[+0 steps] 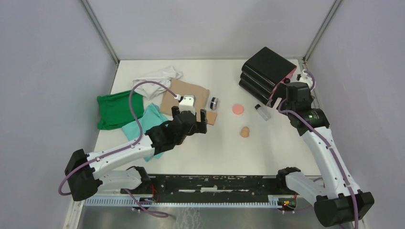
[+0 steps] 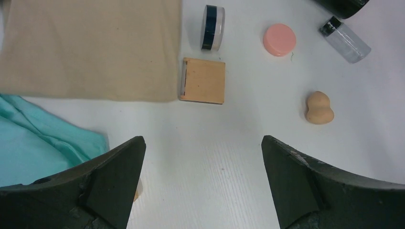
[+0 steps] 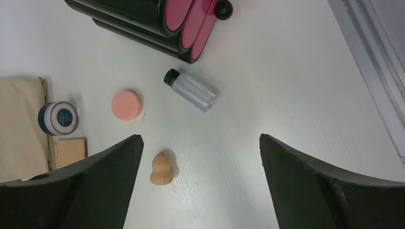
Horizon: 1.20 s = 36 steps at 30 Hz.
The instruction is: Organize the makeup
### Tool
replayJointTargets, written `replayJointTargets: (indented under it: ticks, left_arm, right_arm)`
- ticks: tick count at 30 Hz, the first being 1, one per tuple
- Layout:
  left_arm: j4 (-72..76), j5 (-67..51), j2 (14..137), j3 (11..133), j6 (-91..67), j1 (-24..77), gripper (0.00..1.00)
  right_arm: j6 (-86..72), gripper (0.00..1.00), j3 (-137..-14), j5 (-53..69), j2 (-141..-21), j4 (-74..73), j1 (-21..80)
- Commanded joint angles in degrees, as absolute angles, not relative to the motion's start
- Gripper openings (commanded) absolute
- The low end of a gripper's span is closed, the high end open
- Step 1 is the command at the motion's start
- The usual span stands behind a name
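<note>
The makeup lies loose mid-table: a salmon-pink puff (image 1: 237,109), a tan egg sponge (image 1: 244,132), a tan square pad (image 1: 210,117), a dark round jar (image 1: 214,101) and a clear black-capped vial (image 1: 262,111). My left gripper (image 1: 196,120) is open and empty, hovering just near of the pad (image 2: 203,80); the jar (image 2: 213,34), puff (image 2: 279,39), sponge (image 2: 318,108) and vial (image 2: 345,39) lie beyond it. My right gripper (image 1: 281,93) is open and empty above the vial (image 3: 191,90), with the sponge (image 3: 161,168) by its left finger (image 3: 95,181).
A black box with pink drawers (image 1: 267,69) stands at the back right, close to the right gripper. Tan (image 1: 184,95), white (image 1: 157,76), green (image 1: 117,109) and teal (image 1: 148,121) cloths lie at the left. A metal frame rail (image 3: 367,62) runs along the right edge.
</note>
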<state>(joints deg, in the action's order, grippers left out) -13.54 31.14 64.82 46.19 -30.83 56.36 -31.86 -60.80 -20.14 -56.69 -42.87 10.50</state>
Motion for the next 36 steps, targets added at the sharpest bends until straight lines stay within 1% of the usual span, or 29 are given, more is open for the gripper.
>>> replayJointTargets:
  ticks: [1, 7, 12, 15, 18, 21, 26, 28, 32, 36]
  left_arm:
    - [-13.83, 35.78, 63.64, 49.27, -29.97, 56.36, 0.99]
    - [-13.03, 35.75, 67.59, 56.07, -29.57, 56.38, 0.99]
    - [-9.28, 33.35, 74.72, 61.58, -29.19, 56.48, 0.99]
    - [-6.68, 30.77, 79.97, 65.30, -28.42, 56.44, 0.99]
    - [-4.29, 28.52, 85.15, 69.54, -27.88, 56.32, 0.99]
    - [-7.92, 24.29, 91.42, 77.99, -26.60, 56.25, 0.99]
    - [-3.65, 17.96, 96.82, 81.35, -26.45, 56.29, 0.99]
    - [-2.39, 16.10, 99.33, 84.21, -23.98, 56.24, 0.99]
    - [-6.94, 18.60, 105.98, 94.10, -18.28, 56.05, 0.99]
    - [-4.18, 16.73, 106.80, 93.04, -17.76, 54.95, 0.99]
  right_arm:
    - [-33.78, 1.00, -60.21, -20.85, -57.22, -39.71, 10.54]
    - [-33.34, 1.00, -60.44, -20.96, -58.88, -39.24, 10.54]
    - [-32.43, 0.99, -63.58, -24.24, -62.38, -40.26, 10.14]
    - [-32.73, 0.99, -68.27, -20.02, -67.17, -40.86, 6.63]
    - [-35.41, 0.99, -73.40, -13.24, -72.67, -40.59, 0.46]
    - [-38.12, 0.99, -77.77, -8.11, -77.21, -39.40, -4.27]
    - [-40.00, 0.99, -85.68, -6.31, -83.33, -37.92, -8.78]
    - [-39.71, 0.99, -89.47, -5.45, -87.04, -37.10, -10.21]
    - [-39.43, 0.99, -96.23, -5.58, -93.80, -36.24, -11.42]
    - [-40.93, 1.00, -99.67, -5.41, -98.78, -32.50, -12.24]
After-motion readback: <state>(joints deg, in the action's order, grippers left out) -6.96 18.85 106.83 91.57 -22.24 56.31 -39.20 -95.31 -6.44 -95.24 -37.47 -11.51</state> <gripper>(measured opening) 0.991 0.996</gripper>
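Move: The black drawer box is about 24 cm ahead and 31 cm right of the left hand, 9 cm below; on that hand's way, the striped jar lies 13 cm ahead and 8 cm right, the pink disc 12 cm ahead and 20 cm right. From the right hand the box is some 22 cm ahead, 3 cm left and 13 cm down, its knobs 15 cm ahead and 4 cm right, the clear bottle 9 cm ahead and 3 cm left. Open hands approach the drawer box: left hand some 20 cm rightward and forward, right hand some 17 cm forward and rightward. ##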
